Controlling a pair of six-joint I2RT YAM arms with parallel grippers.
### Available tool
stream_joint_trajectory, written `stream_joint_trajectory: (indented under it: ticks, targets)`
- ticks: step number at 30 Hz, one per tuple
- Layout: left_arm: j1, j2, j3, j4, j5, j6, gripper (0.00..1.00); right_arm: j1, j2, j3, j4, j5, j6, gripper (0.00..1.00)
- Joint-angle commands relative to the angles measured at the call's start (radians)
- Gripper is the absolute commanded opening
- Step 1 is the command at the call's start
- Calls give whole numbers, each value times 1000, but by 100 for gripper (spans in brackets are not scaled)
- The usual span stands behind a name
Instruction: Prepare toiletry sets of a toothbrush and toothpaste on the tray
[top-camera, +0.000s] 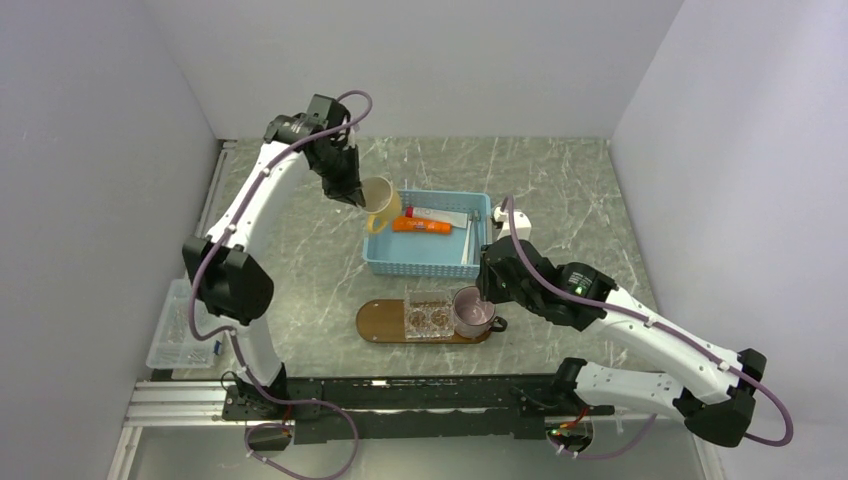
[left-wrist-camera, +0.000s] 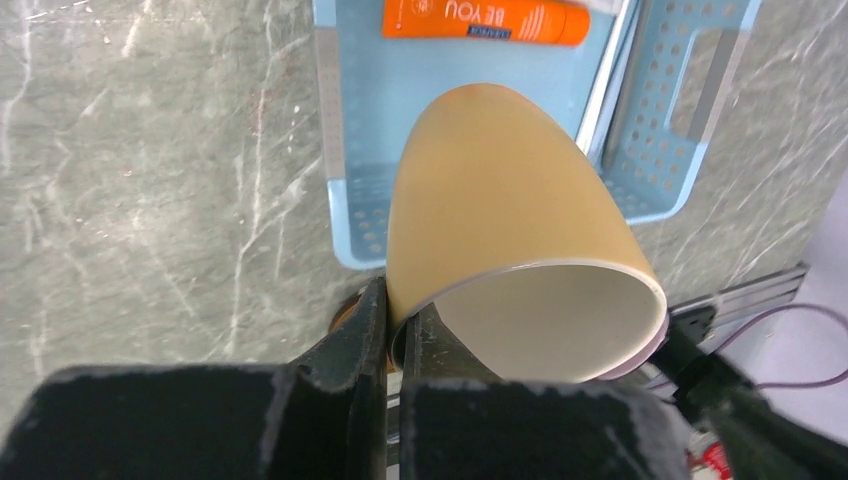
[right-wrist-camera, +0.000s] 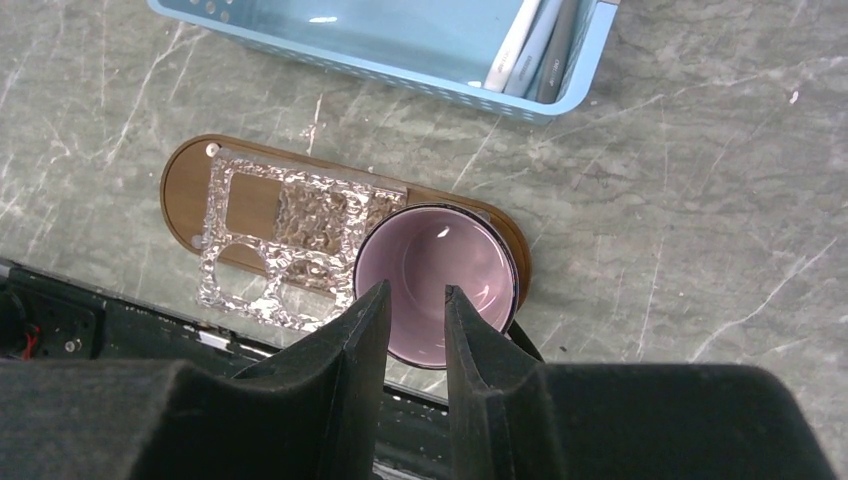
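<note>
My left gripper (top-camera: 352, 190) is shut on the rim of a yellow mug (top-camera: 379, 200), held tilted above the left end of the blue basket (top-camera: 385, 262). The left wrist view shows the gripper (left-wrist-camera: 402, 318) pinching the mug wall (left-wrist-camera: 500, 190). The orange tube (top-camera: 421, 226) and the white tube (top-camera: 440, 212) lie in the basket, with pale brushes (top-camera: 471, 238) along its right side. The brown oval tray (top-camera: 378, 322) lies in front of the basket. My right gripper (right-wrist-camera: 413, 292) is partly open, empty, above a purple mug (right-wrist-camera: 440, 260) on the tray's right end.
A crinkled clear foil-like holder (right-wrist-camera: 285, 230) lies on the middle of the tray (right-wrist-camera: 185, 190). The brushes (right-wrist-camera: 530, 40) lie in the basket's corner (right-wrist-camera: 585, 70). A clear plastic bin (top-camera: 180, 325) sits off the table's left edge. Walls close in left, right and behind.
</note>
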Motion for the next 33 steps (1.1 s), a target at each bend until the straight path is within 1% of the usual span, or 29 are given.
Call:
stream_joint_trajectory:
  ticks: [1, 4, 8, 10, 16, 19, 22, 25, 33]
  targets:
    - [-10, -141, -47, -34, 24, 141, 0, -5, 0, 51, -3, 28, 8, 29]
    - [-30, -184, -81, -73, -35, 189, 0, -3, 13, 61, -10, 31, 8, 29]
    - [-64, -211, -107, -131, -78, 250, 0, -4, 22, 71, -14, 30, 19, 29]
    - [-81, -236, -142, -127, -97, 263, 0, -3, 20, 73, -12, 27, 22, 29]
    - [-117, -336, -306, -88, -94, 288, 0, -3, 35, 93, -49, 36, 39, 29]
    - [-119, -371, -382, -47, -65, 304, 0, -3, 26, 89, -51, 35, 49, 29]
    - [-128, -369, -392, -73, -27, 317, 0, -3, 14, 70, -41, 33, 60, 28]
    - [-153, -368, -405, -92, -48, 318, 0, -3, 13, 62, -38, 32, 64, 28]
    - [-189, -381, -511, -61, -72, 295, 0, -3, 27, 68, -35, 32, 59, 28]
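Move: The left hand already holds the yellow mug by its rim and is taking it to the bare left end of the wooden tray, about 19 cm back, 3 cm to the right and 19 cm below. On the tray, the clear divided box stands some 9 cm right of that end and the purple mug about 17 cm right of it, both level with it. The blue basket's middle is about 13 cm right of the left hand, level with it and 18 cm below. From the right hand the bare end is roughly 18 cm left, 2 cm ahead and 17 cm below. Keeping its pinch on the yellow mug's rim, the left hand draws back about 15 cm towards the tray's bare left end, drifting slightly left as it takes the mug clear of the basket's left side. It rises about a centimetre at first, then sinks to end some 5 cm lower, while the wrist turns about 25 degrees clockwise and its left side lifts by some 15 degrees. ##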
